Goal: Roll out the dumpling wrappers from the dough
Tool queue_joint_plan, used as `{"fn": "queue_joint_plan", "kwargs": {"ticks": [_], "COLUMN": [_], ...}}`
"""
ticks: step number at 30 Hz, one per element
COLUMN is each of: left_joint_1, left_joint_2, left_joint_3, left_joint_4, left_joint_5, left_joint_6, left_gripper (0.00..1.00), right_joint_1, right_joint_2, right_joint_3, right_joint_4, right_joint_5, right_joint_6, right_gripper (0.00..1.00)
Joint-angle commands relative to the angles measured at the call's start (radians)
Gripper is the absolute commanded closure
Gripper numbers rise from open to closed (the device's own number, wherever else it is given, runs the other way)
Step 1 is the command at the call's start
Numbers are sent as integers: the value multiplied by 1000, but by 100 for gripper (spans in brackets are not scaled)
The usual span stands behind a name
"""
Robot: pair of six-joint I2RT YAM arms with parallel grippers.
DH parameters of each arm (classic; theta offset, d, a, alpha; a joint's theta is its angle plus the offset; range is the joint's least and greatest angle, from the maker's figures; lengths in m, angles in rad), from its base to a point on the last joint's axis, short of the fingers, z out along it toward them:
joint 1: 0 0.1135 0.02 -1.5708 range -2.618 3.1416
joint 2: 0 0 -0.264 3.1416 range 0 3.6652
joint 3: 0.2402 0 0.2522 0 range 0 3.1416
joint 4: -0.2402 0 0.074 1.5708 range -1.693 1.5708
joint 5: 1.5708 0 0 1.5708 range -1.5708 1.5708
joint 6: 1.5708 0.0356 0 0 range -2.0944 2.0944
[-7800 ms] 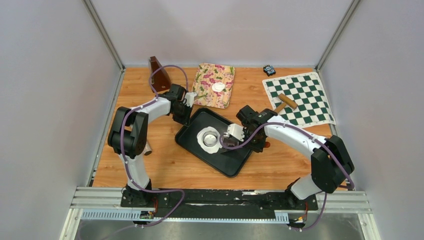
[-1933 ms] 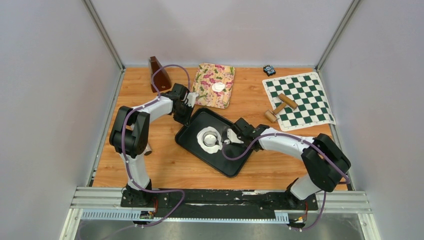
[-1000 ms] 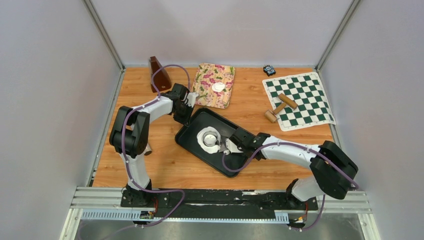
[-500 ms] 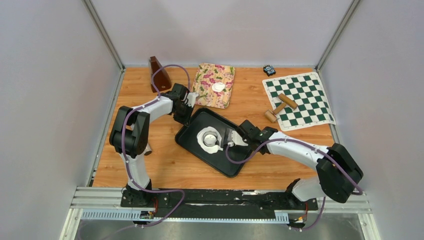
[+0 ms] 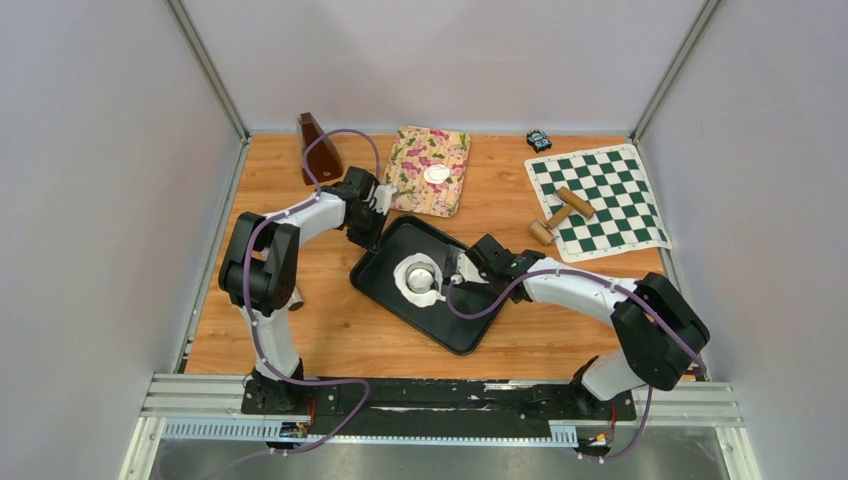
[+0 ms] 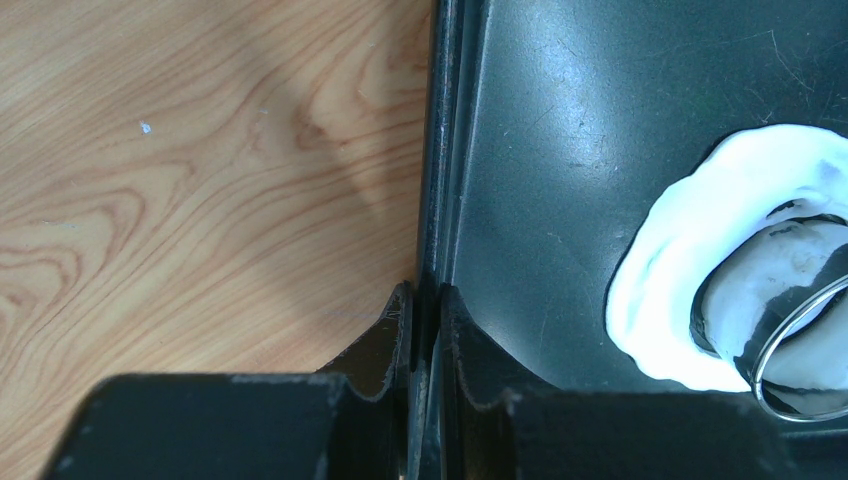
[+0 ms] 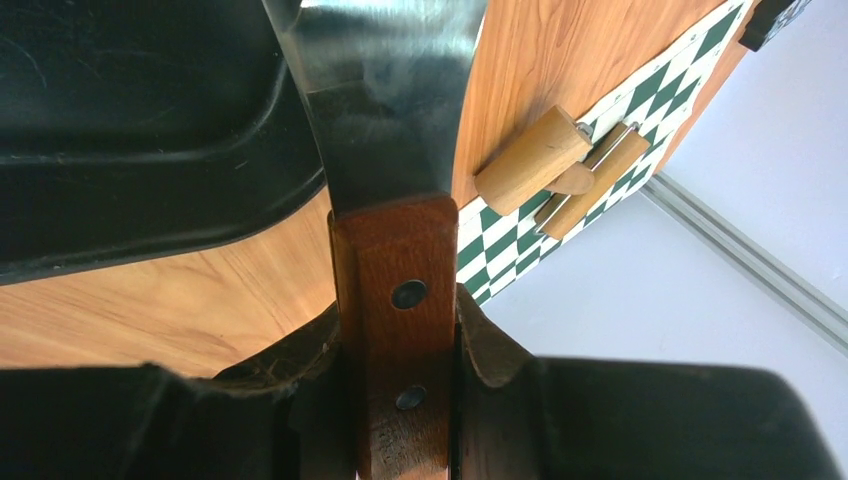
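A black tray (image 5: 470, 325) in the middle of the table holds an irregular white dough sheet (image 5: 404, 283) with a metal ring cutter (image 5: 422, 277) standing in it. One round white dumpling wrapper (image 5: 436, 174) lies on the floral cloth (image 5: 425, 195). My left gripper (image 5: 374, 226) is shut on the tray's far-left rim (image 6: 437, 200), with the dough (image 6: 680, 260) and the ring cutter (image 6: 790, 330) off to its right. My right gripper (image 5: 464, 271) is shut on a scraper's wooden handle (image 7: 398, 320). The scraper's metal blade (image 7: 385, 100) reaches over the tray (image 7: 150, 130) beside the dough.
A wooden rolling pin (image 5: 560, 213) lies on the green chessboard mat (image 5: 610, 190) at the back right, and shows in the right wrist view (image 7: 535, 160). A brown metronome (image 5: 319, 148) stands at the back left. A small dark gadget (image 5: 538, 139) sits by the back wall.
The right gripper with the scraper has swung from the tray's near right side farther away and a little left, ending beside the dough. The left gripper has kept its hold on the rim.
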Motion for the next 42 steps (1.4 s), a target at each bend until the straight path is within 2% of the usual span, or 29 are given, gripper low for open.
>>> {"fn": "queue_joint_plan", "kwargs": {"ticks": [1, 22, 28, 36, 42], "left_joint_1": [-2, -2, -2, -2, -2], "left_joint_2": [3, -2, 1, 3, 2], "left_joint_3": [4, 1, 1, 0, 0], "left_joint_4": [12, 12, 15, 12, 13], "left_joint_5": [-46, -55, -68, -79, -81], "left_joint_6": [4, 4, 2, 4, 5], "left_gripper": [100, 100, 100, 100, 100], "right_joint_1": [20, 96, 156, 171, 181], "right_joint_2": [2, 25, -51, -41, -49], "right_joint_3": [9, -60, -90, -120, -101], "right_joint_4": [59, 7, -37, -11, -88], "right_joint_5": [23, 1, -39, -62, -144], "right_joint_6": [15, 63, 96, 109, 127], "right_gripper": [100, 100, 100, 100, 100]}}
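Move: The right hand, holding the scraper with its blade pointing left, has the dough about 20 cm to its left, roughly level fore and aft, 6 cm lower. The ring cutter stands on the dough; the tray's middle is some 18 cm left. The wooden roller lies about 14 cm ahead and 7 cm right. The left hand, pinching the tray rim, has the dough about 7 cm back and 9 cm to its right. Still gripping the scraper by its handle, the right hand first edges about 1.5 cm left, then draws back about 5 cm while sinking some 3 cm, the wrist tipping slightly. This carries the blade beside the dough's right side towards its near-right edge; whether the blade touches the dough can't be seen. The left hand stays put, keeping its pinch on the tray rim. ##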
